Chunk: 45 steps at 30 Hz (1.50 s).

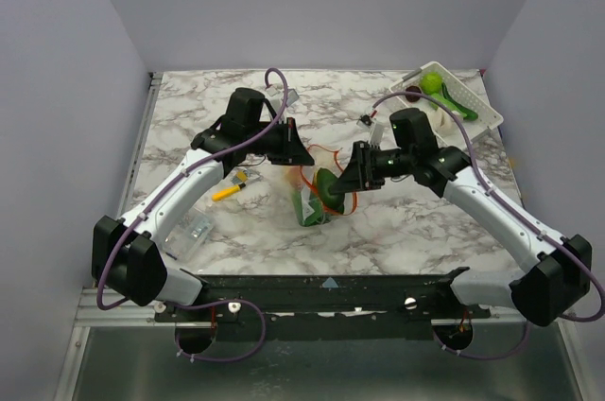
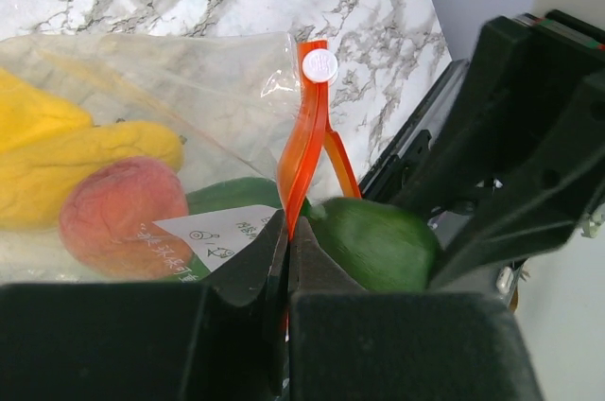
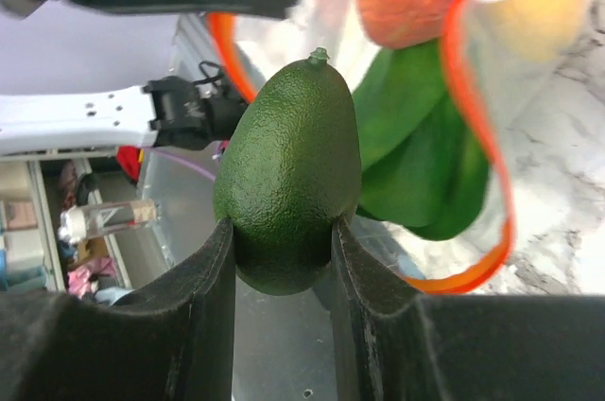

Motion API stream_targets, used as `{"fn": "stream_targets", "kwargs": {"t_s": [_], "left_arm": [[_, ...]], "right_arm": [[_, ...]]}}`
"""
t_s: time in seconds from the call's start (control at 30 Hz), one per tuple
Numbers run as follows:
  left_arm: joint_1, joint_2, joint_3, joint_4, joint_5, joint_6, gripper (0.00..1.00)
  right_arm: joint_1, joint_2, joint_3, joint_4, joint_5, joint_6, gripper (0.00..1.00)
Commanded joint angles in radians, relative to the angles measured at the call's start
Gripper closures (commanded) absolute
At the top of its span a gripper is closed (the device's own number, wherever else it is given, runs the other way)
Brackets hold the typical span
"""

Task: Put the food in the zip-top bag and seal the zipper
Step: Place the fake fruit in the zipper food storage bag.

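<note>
The zip-top bag (image 1: 308, 200) hangs over the middle of the table, held up by its mouth. My left gripper (image 2: 286, 233) is shut on the red-orange zipper (image 2: 307, 146), just below its white slider (image 2: 319, 65). Inside the bag lie a yellow piece (image 2: 76, 160), a pink-orange fruit (image 2: 121, 217) and green leafy food (image 3: 416, 155). My right gripper (image 3: 284, 231) is shut on a dark green avocado (image 3: 288, 174), stem end forward, right at the bag's open mouth. From above, the left gripper (image 1: 299, 157) and right gripper (image 1: 348, 179) face each other across the bag.
A white slotted basket (image 1: 477, 115) at the back right holds bright green food (image 1: 432, 82). A yellow-orange marker pen (image 1: 229, 191) and a small flat clear packet (image 1: 194, 229) lie left of the bag, under my left arm. Grey walls close the table's sides.
</note>
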Motion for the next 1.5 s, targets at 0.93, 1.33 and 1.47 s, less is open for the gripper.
{"fn": "stream_targets", "kwargs": {"t_s": [0.93, 1.33, 1.47], "left_arm": [[-0.015, -0.04, 0.021, 0.018, -0.009, 0.013, 1.0], [-0.015, -0.038, 0.023, 0.013, -0.013, 0.013, 1.0], [-0.015, -0.04, 0.024, 0.01, -0.019, 0.014, 1.0]], "right_arm": [[0.102, 0.179, 0.095, 0.101, 0.434, 0.094, 0.45], [0.103, 0.132, 0.08, 0.035, 0.53, 0.08, 0.32], [0.103, 0.088, 0.089, -0.002, 0.575, 0.072, 0.34]]}}
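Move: The right hand already holds the avocado; the middle of the bag's open mouth lies about 4 cm ahead of this hand, 3 cm to its left and slightly below. Inside the bag, some 12 cm lower, the green vegetable sits 7 cm left and 4 cm back, the peach 13 cm left and 4 cm ahead. The left hand, still pinching the zipper rim, has the mouth's middle about 4 cm back and 7 cm to its right, slightly lower. The right hand carries the avocado some 7 cm forward and down into the left-held bag, then opens. ##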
